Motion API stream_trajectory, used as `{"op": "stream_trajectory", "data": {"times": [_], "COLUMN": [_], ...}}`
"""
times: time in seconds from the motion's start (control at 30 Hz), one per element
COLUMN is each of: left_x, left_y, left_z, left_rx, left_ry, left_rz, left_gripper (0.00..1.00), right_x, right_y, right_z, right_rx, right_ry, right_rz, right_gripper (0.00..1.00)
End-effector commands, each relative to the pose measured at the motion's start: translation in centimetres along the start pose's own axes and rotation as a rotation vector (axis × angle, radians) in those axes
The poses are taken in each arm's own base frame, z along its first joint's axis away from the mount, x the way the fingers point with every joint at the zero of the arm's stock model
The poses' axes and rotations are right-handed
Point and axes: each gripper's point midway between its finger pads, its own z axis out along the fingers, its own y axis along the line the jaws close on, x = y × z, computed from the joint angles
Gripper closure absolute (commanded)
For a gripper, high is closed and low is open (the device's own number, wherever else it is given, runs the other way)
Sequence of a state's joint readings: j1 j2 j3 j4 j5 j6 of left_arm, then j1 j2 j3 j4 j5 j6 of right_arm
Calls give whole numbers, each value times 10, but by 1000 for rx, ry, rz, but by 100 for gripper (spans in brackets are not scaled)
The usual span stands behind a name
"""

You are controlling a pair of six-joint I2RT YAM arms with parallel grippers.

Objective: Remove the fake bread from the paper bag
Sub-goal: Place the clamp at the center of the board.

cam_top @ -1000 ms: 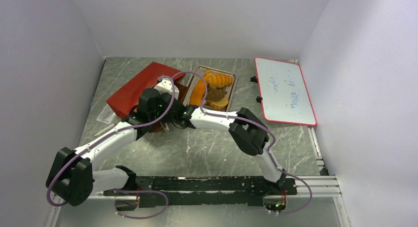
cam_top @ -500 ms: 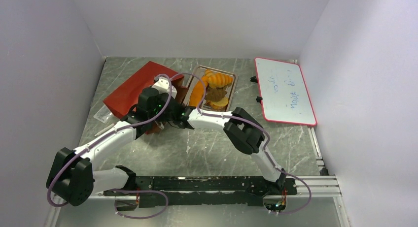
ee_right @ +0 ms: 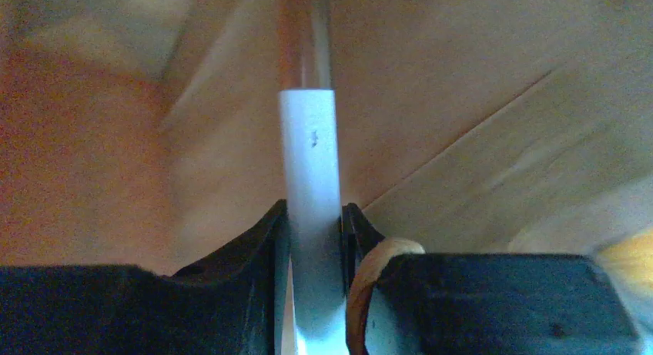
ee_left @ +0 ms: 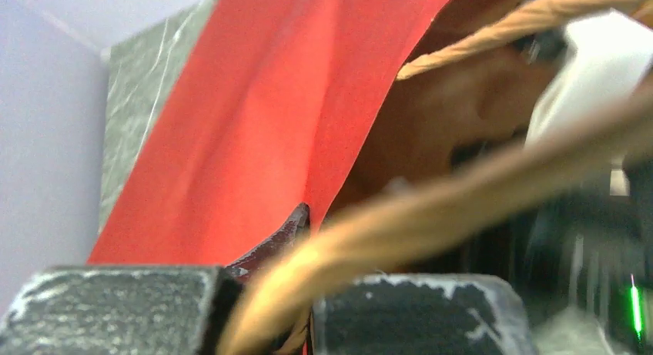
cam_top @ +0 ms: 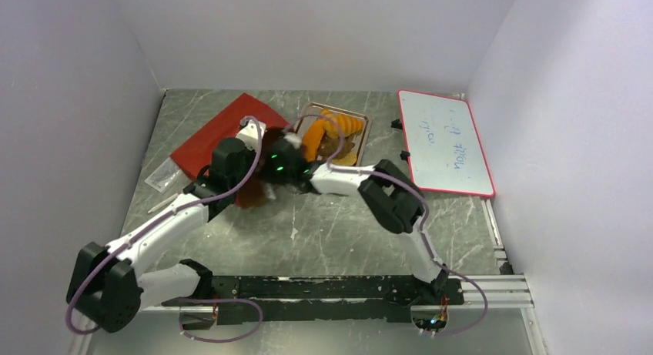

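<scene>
The rust-red paper bag [cam_top: 218,134] lies at the back left, its brown mouth toward the arms. My left gripper [ee_left: 306,309] is shut on the bag's red rim [ee_left: 254,124], and a tan cord handle [ee_left: 431,216] crosses in front of it. My right gripper [ee_right: 313,210] is inside the bag, among brown paper walls [ee_right: 477,78]. Its jaws press on a pale flat strip [ee_right: 308,155] that I cannot identify. Glossy orange fake bread [cam_top: 339,124] lies on the silver tray [cam_top: 366,122]. Any bread inside the bag is hidden.
A red-framed whiteboard [cam_top: 445,143] lies at the back right. A clear packet [cam_top: 164,174] lies on the table to the left of the bag. The right forearm crosses in front of the tray. A cord loop [ee_right: 370,270] sits against the right finger.
The right wrist has sunk a little and shifted back toward the tray, and its jaws have narrowed. The left gripper has barely moved. The bag now lies flatter.
</scene>
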State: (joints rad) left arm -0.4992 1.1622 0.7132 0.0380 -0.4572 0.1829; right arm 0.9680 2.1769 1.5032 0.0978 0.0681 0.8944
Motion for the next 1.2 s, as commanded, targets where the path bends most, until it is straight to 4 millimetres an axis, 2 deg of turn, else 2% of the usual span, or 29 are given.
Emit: {"op": "stream_trajectory", "data": {"times": [0.0,0.13,0.17,0.27,0.53,0.57,0.63,0.73,0.87,1.07,1.17], "left_x": [-76,-77,-77,-77,-83,-84,-85,-84,-80,-78,-78], "left_y": [-7,-2,-2,-1,-2,-1,0,3,6,8,9], "left_z": [-27,-27,-27,-26,-27,-27,-27,-25,-22,-19,-18], "left_rx": [108,101,101,106,114,115,108,88,64,49,41], "left_ry": [-242,-247,-248,-249,-261,-263,-262,-253,-237,-227,-224], "left_rz": [-112,-118,-118,-122,-116,-116,-115,-99,-89,-84,-78], "left_gripper": [93,93,93,93,93,93,93,93,93,93,93], "right_x": [-58,-59,-66,-67,-88,-89,-85,-84,-94,-113,-116], "right_y": [-139,-143,-137,-133,-97,-92,-82,-73,-63,-43,-33], "right_z": [-25,-46,-52,-51,-54,-52,-51,-55,-66,-94,-107], "right_rx": [296,303,285,270,177,159,121,99,82,48,21], "right_ry": [-67,-80,-93,-78,-99,-88,-54,-43,-62,-110,-111], "right_rz": [135,129,133,131,119,118,117,120,108,93,88], "right_gripper": [100,100,100,100,100,99,89,83,81,81,81]}}
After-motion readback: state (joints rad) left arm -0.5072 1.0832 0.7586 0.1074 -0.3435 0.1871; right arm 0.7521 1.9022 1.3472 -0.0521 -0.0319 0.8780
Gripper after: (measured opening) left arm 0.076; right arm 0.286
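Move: From the right gripper, which already holds the clamp with its arms in the bag, the tray's middle lies about 20 cm to the right, 9 cm ahead and 6 cm lower. The long orange bread lies 14 cm right and 10 cm ahead, the croissant 23 cm right and 14 cm ahead; the bag's middle is some 11 cm left and 6 cm ahead. From the left gripper, on the bag's rim, the tray is 24 cm right, 4 cm ahead and 16 cm below. Swing the right gripper sharply right, about 11 cm and a little forward, towards the tray, keeping its grip on the clamp, whose arms stay in the bag; turn slightly clockwise, pause, then lift roughly 5 cm. Meanwhile bring the left gripper quickly up about 6 cm and a little right, still pinching the rim and tipping its fingers up slightly, then hold there. ##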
